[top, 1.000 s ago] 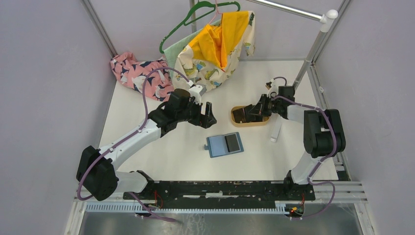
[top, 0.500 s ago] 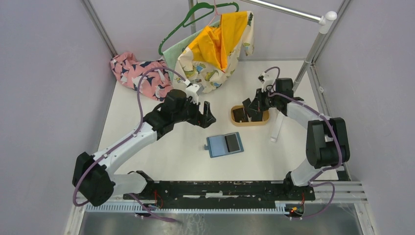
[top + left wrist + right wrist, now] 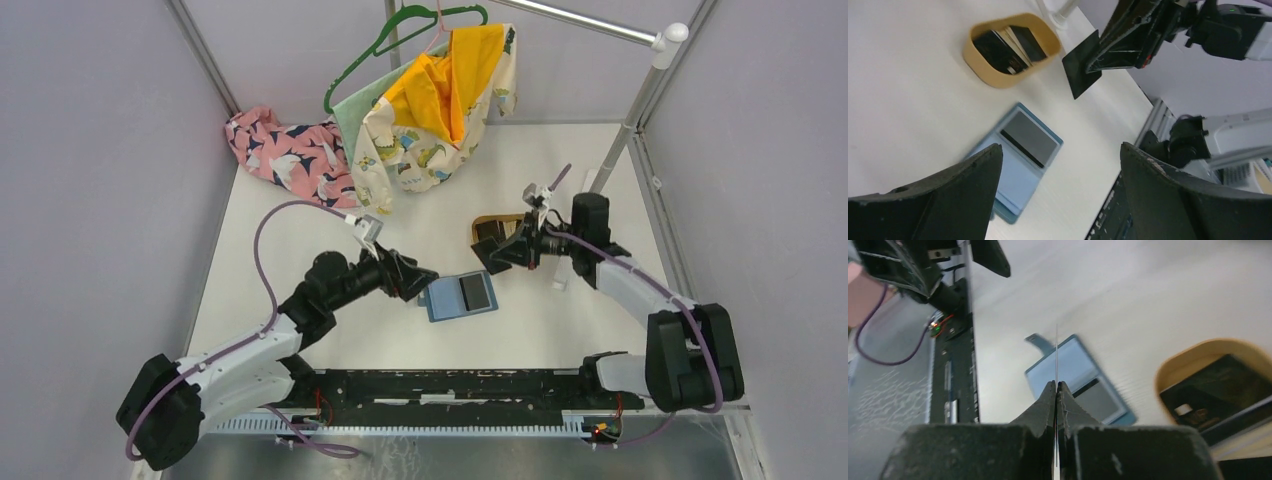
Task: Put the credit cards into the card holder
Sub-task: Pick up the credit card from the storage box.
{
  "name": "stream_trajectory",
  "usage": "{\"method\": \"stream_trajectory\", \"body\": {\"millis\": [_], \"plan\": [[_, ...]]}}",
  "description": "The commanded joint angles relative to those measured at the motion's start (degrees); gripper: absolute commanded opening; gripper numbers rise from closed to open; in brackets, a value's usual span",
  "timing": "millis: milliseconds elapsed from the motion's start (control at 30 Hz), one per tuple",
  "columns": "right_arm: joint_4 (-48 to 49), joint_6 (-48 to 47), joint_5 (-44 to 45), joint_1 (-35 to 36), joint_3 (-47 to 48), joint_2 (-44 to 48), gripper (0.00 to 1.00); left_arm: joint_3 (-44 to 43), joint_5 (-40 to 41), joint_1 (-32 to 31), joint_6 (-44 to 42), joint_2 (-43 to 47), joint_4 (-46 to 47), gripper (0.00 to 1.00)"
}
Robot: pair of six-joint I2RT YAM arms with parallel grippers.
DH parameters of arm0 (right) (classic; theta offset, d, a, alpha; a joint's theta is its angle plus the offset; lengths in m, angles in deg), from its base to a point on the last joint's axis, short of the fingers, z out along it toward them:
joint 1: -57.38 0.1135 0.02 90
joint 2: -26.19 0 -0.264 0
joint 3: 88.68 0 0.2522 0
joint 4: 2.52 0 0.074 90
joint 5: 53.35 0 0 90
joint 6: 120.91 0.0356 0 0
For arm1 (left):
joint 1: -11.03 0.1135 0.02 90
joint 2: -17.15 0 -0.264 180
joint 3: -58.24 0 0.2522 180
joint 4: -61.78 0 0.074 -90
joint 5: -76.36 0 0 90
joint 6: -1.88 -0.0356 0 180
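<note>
The teal card holder [image 3: 445, 298] lies open on the white table, a grey credit card [image 3: 475, 291] tucked in its right half. My right gripper [image 3: 500, 255] hovers just above and behind it, shut on a dark credit card [image 3: 1080, 72] that appears edge-on in the right wrist view [image 3: 1056, 347]. My left gripper [image 3: 415, 283] stands open, nothing between its fingers, well above the table on the holder's left side [image 3: 1018, 165]. Several more cards [image 3: 1008, 47] lie in the oval tan tray [image 3: 497, 217], partly hidden behind the right gripper.
A pink patterned cloth [image 3: 285, 155] and a dinosaur-print garment with yellow lining [image 3: 440, 100] on a green hanger fill the back. A white pole [image 3: 640, 90] rises at the back right. A small white piece [image 3: 563, 272] lies right of the tray. The black base rail [image 3: 450, 385] runs along the near edge.
My right gripper has lifted a dark card out of the tray and carried it toward the card holder. My left arm has shifted a little toward the near edge.
</note>
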Motion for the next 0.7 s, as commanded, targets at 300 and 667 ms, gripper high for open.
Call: {"method": "stream_trajectory", "body": {"millis": [300, 667], "plan": [[33.8, 24.0, -11.2, 8.5, -11.1, 7.7, 0.0, 14.8, 19.3, -21.6, -12.7, -5.5, 47.8, 0.92], [33.8, 24.5, -11.9, 10.0, -10.3, 9.1, 0.0, 10.0, 15.2, -22.9, -13.0, -21.5, 57.3, 0.85]]}}
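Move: The credit card, already pinched in the closed right fingers, lies about 16 cm to the right of the open left gripper, 7 cm farther ahead and some 4 cm lower. From the left hand the open card holder is about 9 cm right, level ahead and 17 cm below. From the right hand the left gripper waits about 18 cm left, 8 cm back and 4 cm higher, and the storage box sits 8 cm ahead, 2 cm right and 12 cm below. The credit card, still gripped by the right hand, is carried back about 9 cm, left some 4 cm and a little up, away from the storage box towards the left gripper, turning some 15 degrees counter-clockwise. The left hand, fingers staying wide open, swings back about 6 cm and then on to the right by as much in all, its wrist rolling some 20 degrees, and closes in on the card without reaching it. ##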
